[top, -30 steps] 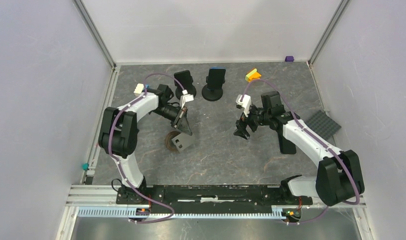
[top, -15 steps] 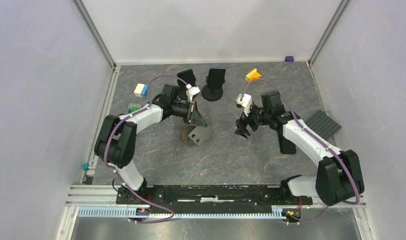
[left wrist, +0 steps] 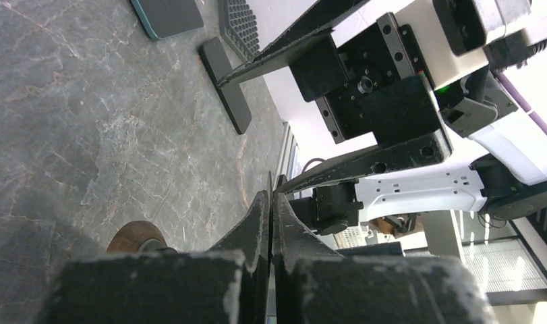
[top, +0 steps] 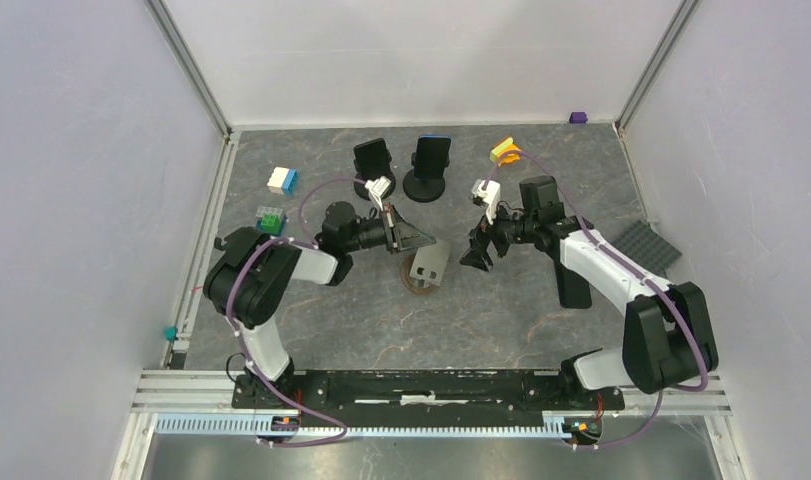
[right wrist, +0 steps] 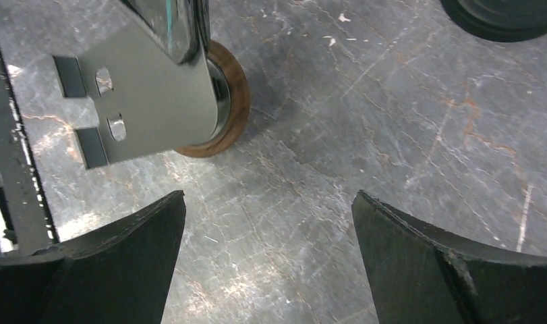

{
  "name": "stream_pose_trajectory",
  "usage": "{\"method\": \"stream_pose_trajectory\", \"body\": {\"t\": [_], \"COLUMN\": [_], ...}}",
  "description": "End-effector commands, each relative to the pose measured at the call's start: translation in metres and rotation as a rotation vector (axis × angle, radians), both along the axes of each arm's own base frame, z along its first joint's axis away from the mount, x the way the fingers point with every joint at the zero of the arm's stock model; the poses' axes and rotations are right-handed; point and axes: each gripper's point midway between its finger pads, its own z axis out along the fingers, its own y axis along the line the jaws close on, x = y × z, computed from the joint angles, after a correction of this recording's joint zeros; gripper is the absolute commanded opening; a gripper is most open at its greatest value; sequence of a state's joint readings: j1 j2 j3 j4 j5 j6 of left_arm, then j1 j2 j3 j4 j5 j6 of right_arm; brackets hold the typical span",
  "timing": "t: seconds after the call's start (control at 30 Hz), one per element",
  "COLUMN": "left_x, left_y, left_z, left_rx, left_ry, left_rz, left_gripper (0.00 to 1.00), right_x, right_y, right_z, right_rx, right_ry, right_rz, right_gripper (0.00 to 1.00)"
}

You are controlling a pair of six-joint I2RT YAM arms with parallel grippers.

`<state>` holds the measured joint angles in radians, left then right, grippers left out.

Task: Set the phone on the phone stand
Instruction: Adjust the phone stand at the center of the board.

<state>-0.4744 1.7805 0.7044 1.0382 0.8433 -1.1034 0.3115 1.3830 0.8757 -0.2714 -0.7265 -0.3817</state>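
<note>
The phone stand [top: 428, 266], a bent metal plate on a round wooden base, is at mid-table. My left gripper [top: 424, 243] is shut on the plate's thin edge, which shows between the fingers in the left wrist view [left wrist: 270, 197], with the wooden base [left wrist: 137, 236] below. My right gripper [top: 477, 255] is open just right of the stand and holds nothing. In the right wrist view the stand [right wrist: 149, 94] lies up and left of that gripper [right wrist: 268, 196]. A dark phone [top: 575, 284] lies flat on the table under the right forearm, also visible from the left wrist [left wrist: 224, 84].
Two black stands [top: 372, 168] [top: 428, 168] with phones on them are at the back. A grey studded plate [top: 646, 248] lies at right. Toy bricks sit at back right [top: 504, 150] and at left [top: 281, 180] [top: 269, 217]. A teal-edged flat slab [left wrist: 166, 13] lies beyond the phone.
My left gripper has swept to the right with the stand, from left of centre to mid-table. The right gripper has shifted slightly left and stayed open.
</note>
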Motion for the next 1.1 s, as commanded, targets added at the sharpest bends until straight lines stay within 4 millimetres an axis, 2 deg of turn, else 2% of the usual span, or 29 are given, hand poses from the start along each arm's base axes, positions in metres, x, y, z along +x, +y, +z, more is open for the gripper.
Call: {"method": "stream_pose_trajectory", "body": {"t": [0.0,0.2,0.4,0.5,0.53,0.8,1.07], "left_x": [-0.002,-0.003,0.002,0.003,0.004,0.013,0.018], "left_y": [-0.002,-0.006,-0.009,-0.010,-0.009,0.004,0.013], "left_z": [0.036,0.014,-0.014,-0.026,-0.029,-0.032,-0.045], "left_rx": [-0.168,-0.137,-0.089,-0.067,-0.063,0.026,0.186], "left_ry": [-0.114,-0.099,-0.041,-0.018,-0.015,-0.069,-0.193], "left_rz": [0.055,0.073,0.084,0.083,0.085,0.117,0.105], "left_gripper": [0.02,0.02,0.17,0.19,0.22,0.58,0.70], "right_x": [0.001,-0.007,-0.010,-0.011,-0.012,-0.020,-0.042], "right_y": [0.018,0.027,0.027,0.024,0.024,0.023,0.045], "right_z": [0.017,-0.005,-0.015,-0.019,-0.021,-0.028,-0.030], "right_rx": [0.115,0.167,0.162,0.148,0.143,0.081,0.023], "right_ry": [0.025,0.143,0.165,0.167,0.168,0.138,0.082], "right_rz": [0.054,0.088,0.088,0.075,0.074,0.089,0.161], "right_gripper": [0.97,0.97,0.98,0.97,0.97,0.98,0.98]}}
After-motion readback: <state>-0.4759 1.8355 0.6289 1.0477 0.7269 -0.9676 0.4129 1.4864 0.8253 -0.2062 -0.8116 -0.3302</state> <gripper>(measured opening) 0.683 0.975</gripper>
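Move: The left fingers are shut on the top edge of the gray phone stand's plate, holding the stand over its spot at the board's center, about 5 cm back and 14 cm below this hand. From the left hand, one black stand holding a phone is some 18 cm ahead, 1 cm left; the other is about 17 cm ahead and 13 cm left, both roughly 9 cm lower. The open right hand has the gray stand about 10 cm left, 3 cm back and 3 cm below. Straight down for about 5 cm goes the left hand, lowering the gray stand, its fingers opening on the way to about two-thirds and letting go of the plate, which ends between them. The right hand, wide open, closes in on the stand's near-right side, first left and down, then back and left, some 3.5 cm each way in all, its fingers tipping about 10 degrees steeper before easing back a little. ##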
